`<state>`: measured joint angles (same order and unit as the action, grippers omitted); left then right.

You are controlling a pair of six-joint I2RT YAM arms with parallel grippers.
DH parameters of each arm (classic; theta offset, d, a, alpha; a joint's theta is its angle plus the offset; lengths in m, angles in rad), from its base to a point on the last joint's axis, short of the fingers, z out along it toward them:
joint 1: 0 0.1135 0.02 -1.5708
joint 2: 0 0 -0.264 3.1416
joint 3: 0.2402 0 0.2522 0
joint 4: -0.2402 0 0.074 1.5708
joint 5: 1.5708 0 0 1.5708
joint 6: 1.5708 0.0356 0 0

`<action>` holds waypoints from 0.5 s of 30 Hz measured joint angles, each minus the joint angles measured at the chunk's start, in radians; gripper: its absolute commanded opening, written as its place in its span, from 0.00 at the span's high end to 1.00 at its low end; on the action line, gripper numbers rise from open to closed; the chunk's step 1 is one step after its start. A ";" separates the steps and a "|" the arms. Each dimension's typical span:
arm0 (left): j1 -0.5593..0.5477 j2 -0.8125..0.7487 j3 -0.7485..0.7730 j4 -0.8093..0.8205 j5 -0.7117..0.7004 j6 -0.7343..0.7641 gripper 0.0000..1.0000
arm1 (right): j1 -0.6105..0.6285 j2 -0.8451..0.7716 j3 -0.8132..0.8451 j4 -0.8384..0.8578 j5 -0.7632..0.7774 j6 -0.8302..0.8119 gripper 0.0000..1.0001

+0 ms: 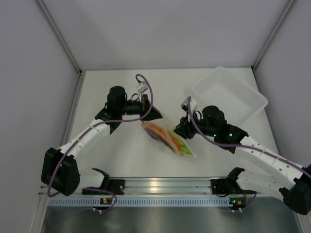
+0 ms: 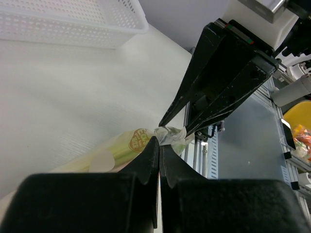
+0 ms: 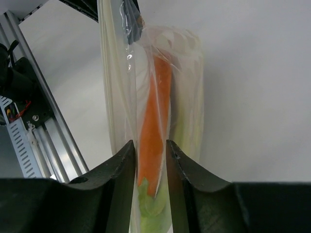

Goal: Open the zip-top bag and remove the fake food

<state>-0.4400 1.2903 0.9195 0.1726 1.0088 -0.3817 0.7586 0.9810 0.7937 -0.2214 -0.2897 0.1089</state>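
Observation:
The clear zip-top bag [image 1: 169, 138] hangs between my two grippers above the table. Inside it lies the fake food, an orange wedge [image 3: 156, 116] and a pale green leafy stalk [image 3: 187, 121]. The left gripper [image 2: 159, 140] is shut on a crumpled bit of the bag's edge [image 2: 171, 134], at the bag's upper-left end [image 1: 154, 116]. The right gripper [image 3: 150, 145] stands part open over the bag's face, its jaws narrow, with bag film and the orange wedge showing between them. I cannot tell whether its fingers touch the film. In the left wrist view the right gripper [image 2: 175, 128] points at the same crumpled edge.
A rigid translucent white tray [image 1: 228, 92] stands at the back right, and also shows in the left wrist view [image 2: 73, 24]. The aluminium rail [image 1: 160, 185] with both arm bases runs along the near edge. White walls close in the table's left, right and back.

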 measured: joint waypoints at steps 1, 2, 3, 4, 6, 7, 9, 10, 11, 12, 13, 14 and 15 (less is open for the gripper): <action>0.000 0.005 0.003 0.000 0.003 -0.005 1.00 | 0.007 0.011 0.000 0.006 0.000 0.004 0.78; 0.000 0.010 0.007 0.000 0.003 -0.010 1.00 | 0.014 0.019 0.000 0.012 0.001 0.007 0.93; 0.000 0.015 0.012 0.000 0.003 -0.013 1.00 | 0.023 0.029 0.000 0.019 0.001 0.006 0.99; 0.000 0.021 0.018 0.000 0.001 -0.015 1.00 | 0.029 0.037 0.000 0.023 0.003 0.015 1.00; 0.000 0.029 0.028 0.000 -0.006 -0.018 1.00 | 0.039 0.047 0.000 0.034 0.024 0.038 1.00; 0.000 0.035 0.035 -0.002 -0.024 -0.022 1.00 | 0.042 0.049 0.000 0.042 0.042 0.061 1.00; 0.000 0.045 0.052 -0.005 -0.060 -0.026 0.85 | 0.047 0.050 0.000 0.059 0.103 0.132 1.00; 0.000 0.051 0.064 -0.010 -0.093 -0.034 0.84 | 0.049 0.050 0.000 0.070 0.143 0.178 1.00; 0.000 0.056 0.076 -0.011 -0.121 -0.039 0.69 | 0.050 0.050 -0.001 0.076 0.179 0.214 1.00; 0.000 0.060 0.087 -0.010 -0.153 -0.043 0.53 | 0.050 0.050 -0.004 0.083 0.227 0.269 1.00; 0.000 0.060 0.095 -0.012 -0.185 -0.046 0.46 | 0.050 0.050 -0.011 0.095 0.264 0.312 1.00; -0.003 0.058 0.101 -0.016 -0.226 -0.058 0.31 | 0.050 0.050 -0.023 0.109 0.302 0.357 1.00; -0.008 0.053 0.106 -0.019 -0.274 -0.056 0.19 | 0.050 0.051 -0.034 0.114 0.333 0.394 1.00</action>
<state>-0.4480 1.3437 1.0252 0.1539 0.7349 -0.4374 0.8089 1.0321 0.7597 -0.1070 0.0437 0.5026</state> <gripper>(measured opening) 0.623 0.009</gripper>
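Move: The right hand goes for the nearby edge of the bag, level with its fingers, about 1 cm to the left and 1 cm below. From that hand the sausage hangs in the bag some 5 cm left, 2 cm back and 7 cm lower; the lettuce is about 3 cm right, 3 cm back and 8 cm lower. The left hand still holds the bag's top corner; the edge lies about 6 cm back, 6 cm right and 5 cm below it. Right fingers pinch the bag's edge, then go forward 3 cm; left lets go, moving forward about 6 cm. ##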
